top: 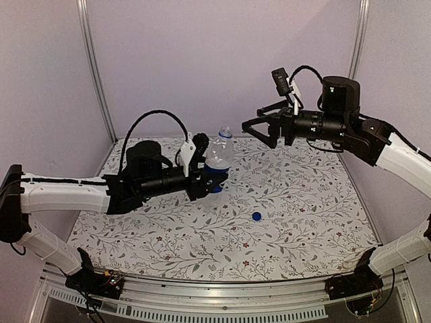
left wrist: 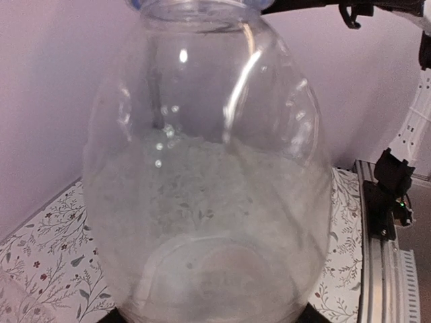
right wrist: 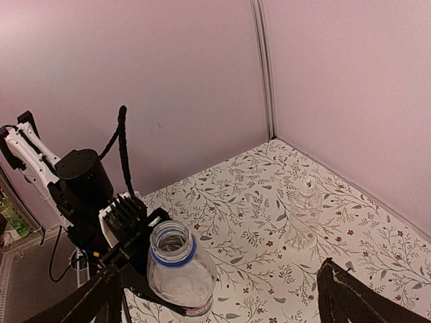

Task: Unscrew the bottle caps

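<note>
My left gripper [top: 206, 176] is shut on the lower body of the labelled bottle [top: 219, 156] and holds it upright above the cloth. Its mouth [right wrist: 170, 242] is uncovered, with only a blue ring round the neck. The bottle [left wrist: 209, 168] fills the left wrist view, so the left fingers show only as dark corners at the bottom. A blue cap [top: 256, 216] lies loose on the table, in front and to the right of the bottle. My right gripper [top: 261, 130] hangs open and empty just right of the bottle's top. The plain bottle [right wrist: 306, 207] stands near the wall with its pale cap [right wrist: 308, 183] on.
A floral cloth [top: 303, 222] covers the table, with lilac walls on three sides close behind. A metal rail [top: 222, 286] runs along the near edge, where the arm bases are bolted. The right arm's base clamp [left wrist: 392, 195] shows at the table edge.
</note>
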Action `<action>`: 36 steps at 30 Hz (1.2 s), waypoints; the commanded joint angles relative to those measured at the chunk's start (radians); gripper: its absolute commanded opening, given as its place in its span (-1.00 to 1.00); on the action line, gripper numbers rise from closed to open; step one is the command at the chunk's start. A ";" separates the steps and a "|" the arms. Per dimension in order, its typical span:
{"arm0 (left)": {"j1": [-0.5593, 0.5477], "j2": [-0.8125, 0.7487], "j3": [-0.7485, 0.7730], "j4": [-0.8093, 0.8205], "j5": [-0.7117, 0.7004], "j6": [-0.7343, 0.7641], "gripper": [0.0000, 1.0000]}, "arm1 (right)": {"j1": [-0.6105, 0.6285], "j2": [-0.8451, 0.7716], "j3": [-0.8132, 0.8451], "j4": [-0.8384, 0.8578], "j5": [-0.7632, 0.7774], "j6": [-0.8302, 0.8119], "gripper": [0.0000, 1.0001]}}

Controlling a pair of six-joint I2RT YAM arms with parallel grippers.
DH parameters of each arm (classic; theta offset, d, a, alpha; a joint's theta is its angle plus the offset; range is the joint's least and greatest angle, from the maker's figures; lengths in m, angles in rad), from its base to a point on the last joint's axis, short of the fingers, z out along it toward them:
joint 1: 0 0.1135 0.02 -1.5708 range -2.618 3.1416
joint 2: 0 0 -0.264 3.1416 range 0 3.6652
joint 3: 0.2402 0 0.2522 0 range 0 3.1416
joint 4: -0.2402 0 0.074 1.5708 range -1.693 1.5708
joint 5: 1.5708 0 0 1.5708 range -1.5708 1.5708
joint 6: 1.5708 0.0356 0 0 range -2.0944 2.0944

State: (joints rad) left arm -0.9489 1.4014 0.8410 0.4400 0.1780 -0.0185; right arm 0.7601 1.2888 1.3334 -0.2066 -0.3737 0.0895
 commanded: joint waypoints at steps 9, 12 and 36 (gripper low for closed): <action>-0.024 0.022 0.044 -0.027 0.045 0.017 -0.03 | 0.072 0.148 0.156 -0.085 -0.017 -0.005 0.97; -0.027 0.024 0.046 -0.031 0.044 0.017 -0.03 | 0.091 0.179 0.174 -0.103 -0.018 -0.010 0.94; -0.036 0.021 0.048 -0.047 -0.023 0.036 0.02 | 0.104 0.161 0.130 -0.095 0.064 -0.014 -1.00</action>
State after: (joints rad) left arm -0.9695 1.4147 0.8631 0.3809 0.1696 0.0105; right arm 0.8642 1.4952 1.4834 -0.3126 -0.3931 0.0715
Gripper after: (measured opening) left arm 0.500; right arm 0.302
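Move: Level with the open right fingers, roughly 7 cm to their left and 3 cm lower, is the bare neck of the Pepsi bottle, which the left hand grips by its label; from that left hand the neck is about 11 cm above and 1 cm to the right. The blue cap lies on the table, 4 cm ahead, 4 cm right and 39 cm below the right hand. A clear bottle stands some 29 cm ahead, 19 cm left and 30 cm below it. Swinging left about 6 cm and sinking some 4 cm, the right hand brings its wide-open fingers around the Pepsi bottle's uncapped neck, turning slightly counter-clockwise; they then shut until they pinch the neck from both sides. The left hand keeps its grip on the body, shifting only about a centimetre. ##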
